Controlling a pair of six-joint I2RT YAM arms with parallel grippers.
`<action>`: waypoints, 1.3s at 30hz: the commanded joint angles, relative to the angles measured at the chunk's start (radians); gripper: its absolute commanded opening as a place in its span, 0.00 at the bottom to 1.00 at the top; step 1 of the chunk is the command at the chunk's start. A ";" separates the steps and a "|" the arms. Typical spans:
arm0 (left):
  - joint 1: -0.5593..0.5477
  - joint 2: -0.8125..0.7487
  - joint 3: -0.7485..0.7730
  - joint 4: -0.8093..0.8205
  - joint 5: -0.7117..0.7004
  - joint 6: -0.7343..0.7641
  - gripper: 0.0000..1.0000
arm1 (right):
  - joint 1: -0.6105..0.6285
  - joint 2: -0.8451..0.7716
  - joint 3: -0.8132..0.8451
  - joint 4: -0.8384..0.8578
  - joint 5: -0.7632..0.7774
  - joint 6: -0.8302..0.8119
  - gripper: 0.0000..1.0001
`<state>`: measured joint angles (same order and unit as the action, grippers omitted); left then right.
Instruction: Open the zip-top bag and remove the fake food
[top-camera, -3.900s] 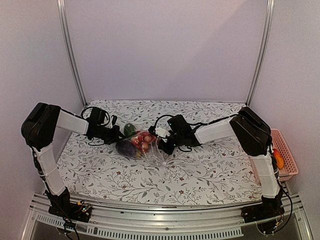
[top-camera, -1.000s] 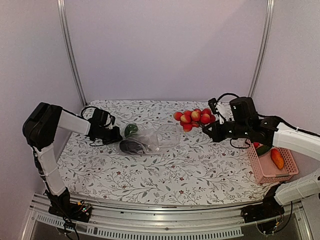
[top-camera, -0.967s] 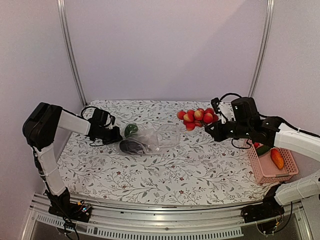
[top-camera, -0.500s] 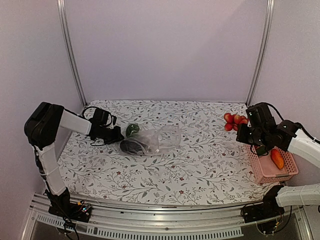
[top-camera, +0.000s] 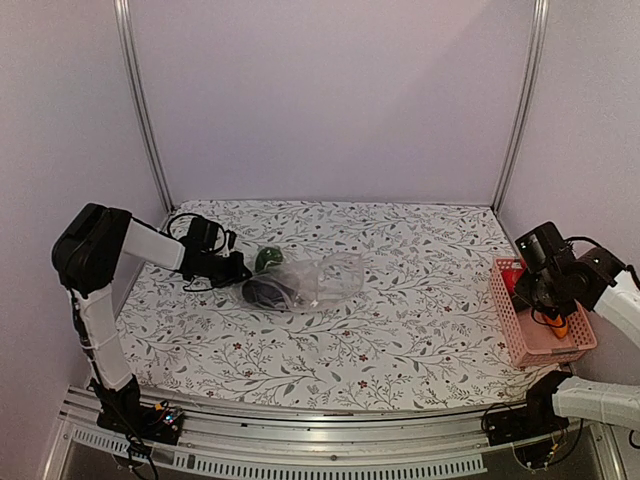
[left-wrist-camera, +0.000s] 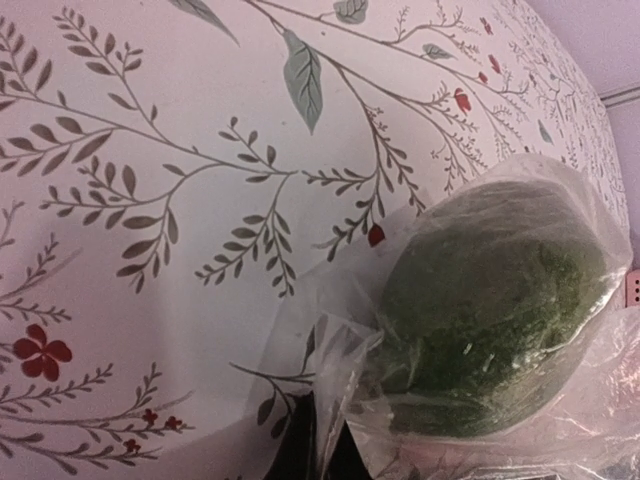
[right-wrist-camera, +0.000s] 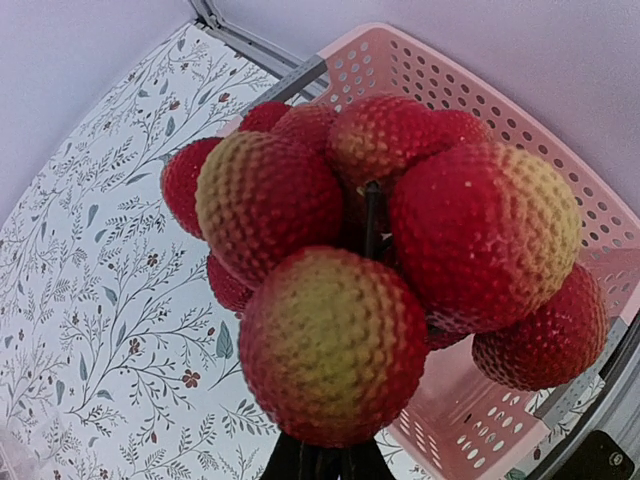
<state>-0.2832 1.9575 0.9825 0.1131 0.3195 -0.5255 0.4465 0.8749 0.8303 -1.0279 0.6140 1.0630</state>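
Observation:
The clear zip-top bag (top-camera: 318, 279) lies on its side on the floral table, mouth to the right. A dark purple piece (top-camera: 263, 292) sits inside it, and a dark green piece (top-camera: 264, 258) is at its far left corner. My left gripper (top-camera: 238, 269) is shut on the bag's left edge. In the left wrist view the fingertips (left-wrist-camera: 300, 462) pinch crinkled plastic beside the green piece (left-wrist-camera: 490, 310). My right gripper (top-camera: 518, 283) is shut on the stem of a red bumpy fruit cluster (right-wrist-camera: 370, 250), held over the pink basket (right-wrist-camera: 470, 110). A little red (top-camera: 507, 277) shows at the basket's far-left end.
The pink mesh basket (top-camera: 522, 347) stands at the table's right edge with an orange piece (top-camera: 560, 323) in it. Aluminium posts rise at the back corners. The patterned table surface (top-camera: 400, 320) lies between the bag and the basket.
My right arm carried the red cluster from mid-table rightward and lifted it over the pink basket. The left gripper has kept its hold on the bag, which barely moved.

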 joint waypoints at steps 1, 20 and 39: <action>0.002 0.036 0.012 -0.009 0.014 0.001 0.00 | -0.014 -0.040 0.000 -0.075 0.077 0.102 0.00; 0.006 0.041 0.019 -0.005 0.033 -0.007 0.00 | -0.025 -0.036 -0.040 -0.001 0.026 0.089 0.60; 0.008 0.018 0.000 0.003 0.045 -0.014 0.00 | -0.020 0.109 -0.068 0.744 -0.765 -0.631 0.77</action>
<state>-0.2802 1.9724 0.9943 0.1226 0.3546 -0.5331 0.4248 0.9104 0.7456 -0.4549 0.1009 0.5400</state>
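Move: My right hand already holds the lychee bunch by its stem over the pink basket, whose middle is about 4 cm ahead, 7 cm right and 14 cm below. Inside it, an orange vegetable lies some 5 cm ahead and 9 cm right, a cucumber about 10 cm ahead and 5 cm right, and a red vegetable 14 cm ahead and 3 cm right, all some 14 cm down. From my left hand, the basket is roughly 75 cm right, 13 cm back and slightly higher. I ease my right hand about 2 cm back and 2 cm right, then open its fingers wide to let go of the lychees above the basket. I then swing away left and forward, some 13 cm left and 8 cm out, rising slightly at the end and turning about 45 degrees counter-clockwise. My left hand stays put, shut on the bag's edge. ##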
